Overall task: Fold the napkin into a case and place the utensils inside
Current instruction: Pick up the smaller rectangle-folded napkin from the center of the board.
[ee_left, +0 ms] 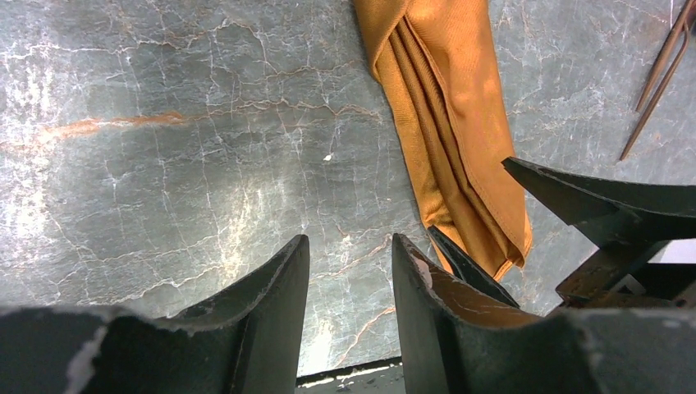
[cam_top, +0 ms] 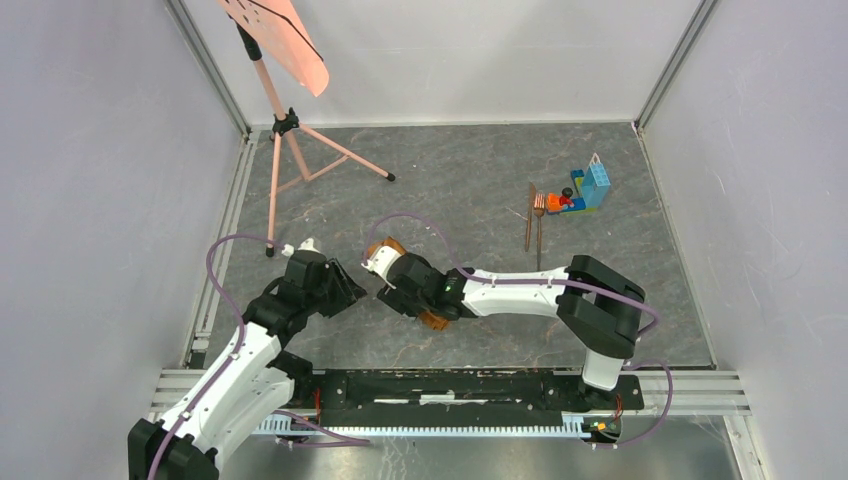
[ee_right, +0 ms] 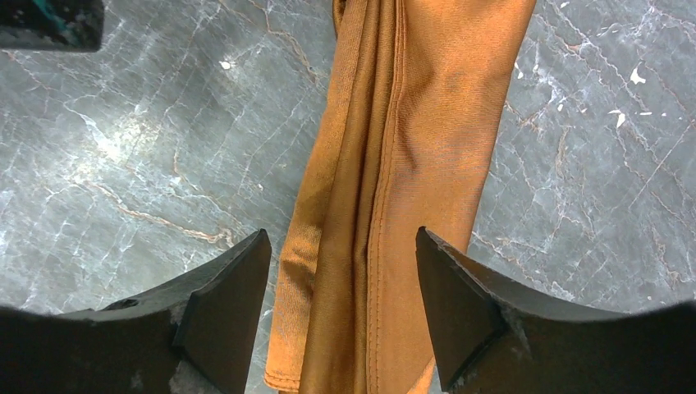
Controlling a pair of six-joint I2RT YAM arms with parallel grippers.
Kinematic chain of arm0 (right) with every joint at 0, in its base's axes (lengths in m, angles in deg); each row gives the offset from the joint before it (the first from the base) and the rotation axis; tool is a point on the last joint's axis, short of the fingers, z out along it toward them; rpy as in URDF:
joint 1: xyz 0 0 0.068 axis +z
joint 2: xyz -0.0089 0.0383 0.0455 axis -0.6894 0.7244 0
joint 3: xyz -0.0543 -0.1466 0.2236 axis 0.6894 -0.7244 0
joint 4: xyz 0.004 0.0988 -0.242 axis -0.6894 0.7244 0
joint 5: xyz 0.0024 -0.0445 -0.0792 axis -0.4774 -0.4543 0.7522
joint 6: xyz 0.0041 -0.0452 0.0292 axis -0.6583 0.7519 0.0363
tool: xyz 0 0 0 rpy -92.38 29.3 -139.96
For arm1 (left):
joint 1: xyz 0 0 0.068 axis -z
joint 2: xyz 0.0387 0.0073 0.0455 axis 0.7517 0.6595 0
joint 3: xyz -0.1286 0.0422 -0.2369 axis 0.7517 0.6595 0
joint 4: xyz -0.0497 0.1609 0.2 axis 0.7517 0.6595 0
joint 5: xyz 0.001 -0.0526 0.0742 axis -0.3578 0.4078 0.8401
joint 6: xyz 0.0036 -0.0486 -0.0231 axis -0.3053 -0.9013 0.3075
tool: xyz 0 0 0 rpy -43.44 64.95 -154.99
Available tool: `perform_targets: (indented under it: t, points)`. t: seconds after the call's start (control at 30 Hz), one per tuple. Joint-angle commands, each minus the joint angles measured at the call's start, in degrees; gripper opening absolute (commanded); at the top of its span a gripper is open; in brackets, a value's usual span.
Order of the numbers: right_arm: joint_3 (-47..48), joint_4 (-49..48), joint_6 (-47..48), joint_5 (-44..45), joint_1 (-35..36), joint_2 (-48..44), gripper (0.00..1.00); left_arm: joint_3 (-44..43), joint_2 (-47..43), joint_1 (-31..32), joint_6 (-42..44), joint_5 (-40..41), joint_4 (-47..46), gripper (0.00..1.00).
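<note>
The napkin [ee_right: 410,148] lies on the marble table as a long, narrow, folded orange-brown strip; in the top view only its ends [cam_top: 433,320] show past the right arm. My right gripper [ee_right: 341,238] is open and straddles the strip, one finger on each side, not pinching it. My left gripper [ee_left: 349,246] is open over bare table just left of the napkin [ee_left: 460,123], with the right gripper's fingers [ee_left: 591,197] beside it. From above, the left gripper [cam_top: 350,290] and right gripper [cam_top: 405,290] nearly meet. The utensils [cam_top: 536,225], a fork and a thin stick, lie at the back right.
A salmon-pink sheet on a tripod stand [cam_top: 285,40] occupies the back left. A pile of colourful toy bricks [cam_top: 585,190] sits just right of the utensils. Grey walls enclose the table, and a metal rail [cam_top: 460,390] carrying the arm bases runs along the near edge.
</note>
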Motion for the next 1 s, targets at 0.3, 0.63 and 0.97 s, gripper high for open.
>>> perform_targets:
  t: [0.3,0.63,0.97]
  points:
    - [-0.81,-3.72,-1.93,0.87,0.20,2.21,0.69,-2.71,-0.68,-0.18,2.70,1.28,0.68,0.49]
    - [-3.77,-7.85,-3.90,2.23,0.08,5.08,0.42,-3.39,-0.79,-0.26,2.70,1.28,1.15,0.50]
    - [-2.28,-10.90,-6.00,-3.44,-0.32,0.50,0.00,-3.83,-1.37,-0.25,2.44,3.07,2.08,0.49]
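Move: My open right hand is over the near half of the folded napkin. The napkin's middle lies some 3 cm ahead, 1 cm to the right and about 3 cm below my fingertips. The fork is roughly 14 cm ahead of this hand and 29 cm to its right. The knife is about 17 cm ahead and 27 cm right. From my idle left hand, the napkin's middle is about 5 cm ahead, 12 cm right and 6 cm lower. With my right hand, after a tiny lift, I sink about 3 cm onto the near half of the napkin, one finger on either side of its left folded layers. Staying low and easing barely 1 cm left, I shut my wide-open fingers almost completely and pinch those layers together. ##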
